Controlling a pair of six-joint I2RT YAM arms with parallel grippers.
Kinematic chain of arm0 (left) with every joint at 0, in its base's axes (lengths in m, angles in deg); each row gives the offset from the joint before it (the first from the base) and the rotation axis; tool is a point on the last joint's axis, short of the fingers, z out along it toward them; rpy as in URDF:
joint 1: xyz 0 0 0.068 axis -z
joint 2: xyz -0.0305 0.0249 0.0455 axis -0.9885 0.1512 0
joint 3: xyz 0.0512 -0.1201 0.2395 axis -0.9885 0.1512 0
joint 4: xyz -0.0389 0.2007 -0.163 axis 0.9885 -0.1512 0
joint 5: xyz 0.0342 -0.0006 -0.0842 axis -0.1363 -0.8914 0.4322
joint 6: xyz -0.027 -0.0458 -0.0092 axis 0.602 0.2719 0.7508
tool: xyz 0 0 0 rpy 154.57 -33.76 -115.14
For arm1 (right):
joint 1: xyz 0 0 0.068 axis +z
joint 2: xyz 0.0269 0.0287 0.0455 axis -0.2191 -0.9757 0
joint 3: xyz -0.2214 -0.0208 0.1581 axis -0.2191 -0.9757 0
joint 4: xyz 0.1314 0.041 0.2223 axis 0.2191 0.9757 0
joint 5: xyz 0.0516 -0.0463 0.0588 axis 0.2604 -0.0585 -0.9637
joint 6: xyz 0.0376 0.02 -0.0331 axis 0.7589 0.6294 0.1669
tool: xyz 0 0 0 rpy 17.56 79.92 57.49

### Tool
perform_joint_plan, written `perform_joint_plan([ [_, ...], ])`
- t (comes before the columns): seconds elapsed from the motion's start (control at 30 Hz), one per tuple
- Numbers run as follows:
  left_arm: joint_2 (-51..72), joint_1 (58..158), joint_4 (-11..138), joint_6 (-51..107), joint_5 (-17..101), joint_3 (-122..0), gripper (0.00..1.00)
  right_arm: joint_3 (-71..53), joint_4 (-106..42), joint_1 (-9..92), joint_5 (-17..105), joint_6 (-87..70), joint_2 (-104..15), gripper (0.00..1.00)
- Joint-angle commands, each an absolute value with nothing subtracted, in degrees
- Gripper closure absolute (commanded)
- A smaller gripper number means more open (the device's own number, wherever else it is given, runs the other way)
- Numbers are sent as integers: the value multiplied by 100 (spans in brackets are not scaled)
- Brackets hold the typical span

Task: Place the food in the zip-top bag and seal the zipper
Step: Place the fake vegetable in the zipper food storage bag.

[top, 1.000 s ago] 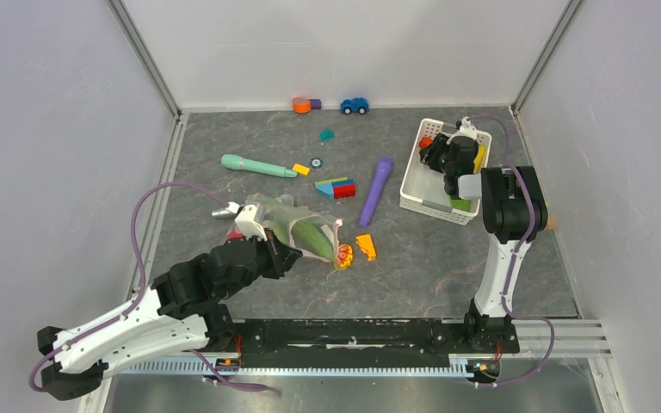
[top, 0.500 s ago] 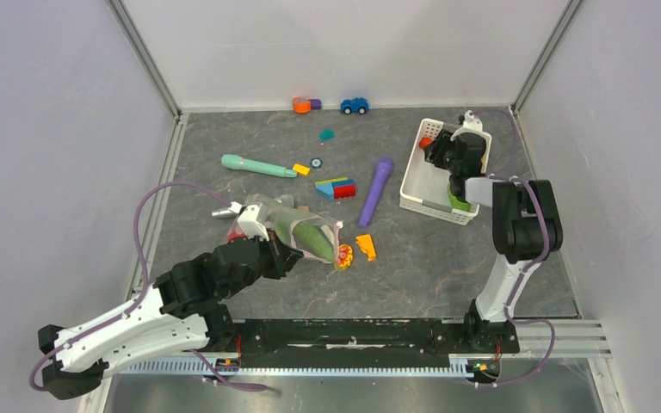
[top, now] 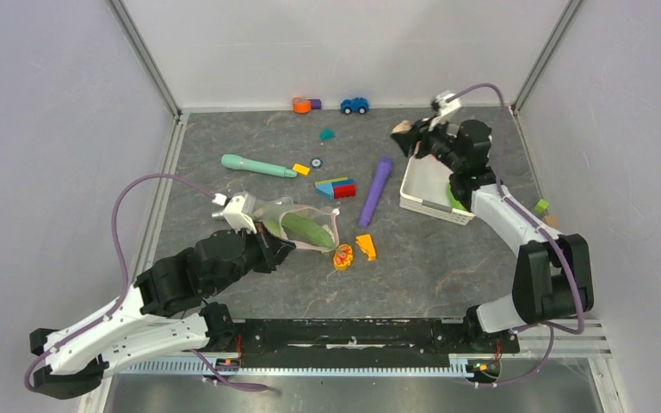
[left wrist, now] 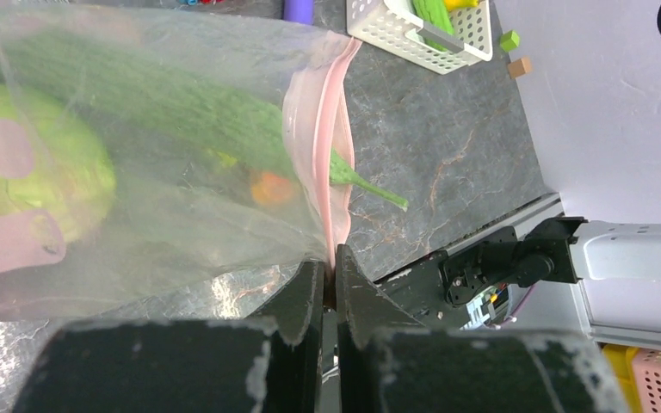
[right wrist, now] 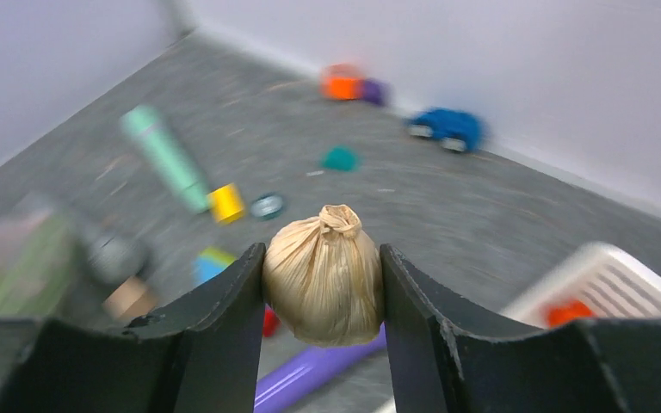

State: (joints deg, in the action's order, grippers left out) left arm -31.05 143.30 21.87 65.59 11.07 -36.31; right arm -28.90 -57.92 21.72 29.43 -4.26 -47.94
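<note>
The zip-top bag (top: 297, 225) lies left of centre with a long green cucumber (top: 307, 230) inside it. My left gripper (top: 268, 243) is shut on the bag's near corner at the pink zipper (left wrist: 314, 129). The left wrist view shows its jaws (left wrist: 334, 271) pinching that strip, with the cucumber (left wrist: 163, 95) and a round green cabbage (left wrist: 34, 172) behind the plastic. My right gripper (top: 409, 138) hangs over the white basket's far-left corner. It is shut on a small beige piece (right wrist: 323, 280) of food, knotted at the top. A red-yellow round piece (top: 342, 257) lies at the bag's mouth.
The white slotted basket (top: 423, 182) stands at the right with green and orange pieces in it. A purple stick (top: 375, 191), stacked blocks (top: 336, 187), a teal stick (top: 258, 165) and an orange-yellow piece (top: 366, 248) lie mid-table. A blue toy car (top: 355, 105) sits by the back wall.
My right gripper has risen out of the basket with the beige piece and swung left, towards the back. My left gripper has shifted slightly, still holding the bag.
</note>
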Motion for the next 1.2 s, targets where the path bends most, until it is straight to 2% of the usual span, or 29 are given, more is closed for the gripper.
perform_joint_plan([
  [0.0,-3070,14338,1833,6678,877,-4181,98,-2724,-5068,3039,719,-2141,-4105,87],
  [0.13,-3121,14342,1605,6638,893,-4466,98,-2740,-4080,3909,216,-3559,-3604,86],
  [0.4,-3198,14338,1451,6537,975,-4784,98,-3024,-4062,4926,-132,-3812,-3102,83],
  [0.5,-3154,14341,1465,6533,1043,-4785,98,-2933,-3940,5408,-105,-3955,-3327,83],
  [0.63,-3086,14340,1479,6522,1117,-4801,98,-2287,-2815,6040,192,-4588,-3951,83],
  [0.73,-3077,14344,1504,6513,1177,-4786,98,-2005,-2540,6341,587,-4754,-4322,81],
  [0.87,-3091,14344,1580,6443,1289,-4723,98,-1825,-2606,6527,1073,-4537,-4642,72],
  [1.0,-3048,14344,1589,6356,1352,-4730,98,-1828,-2857,6574,1291,-4247,-4747,50],
  [1.17,-2994,14339,1690,6256,1491,-4734,98,-1925,-3220,6574,1669,-3718,-4760,45],
])
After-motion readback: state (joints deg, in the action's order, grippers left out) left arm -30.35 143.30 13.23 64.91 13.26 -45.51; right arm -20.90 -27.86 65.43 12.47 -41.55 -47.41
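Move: The right hand, already holding the garlic, has the open bag mouth about 25 cm back and 25 cm to its left, some 9 cm lower. Well below that hand, the purple microphone lies about 3 cm back and 5 cm left, the orange wedge 22 cm back and 8 cm left, and the flower toy 25 cm back and 16 cm left. From the left hand, gripping the near rim, the mouth's middle is about 5 cm ahead, 6 cm right and 7 cm lower. Still pinching the garlic, the right hand brings it to the bag's open mouth, its fingertips coming up against the pink rim. It swings about 27 cm back and 25 cm left over the purple microphone, turning nearly 70 degrees counter-clockwise, first rising some 5 cm, then sinking about 9. The left hand keeps its pinch on the rim and lifts it 3 to 4 cm. ##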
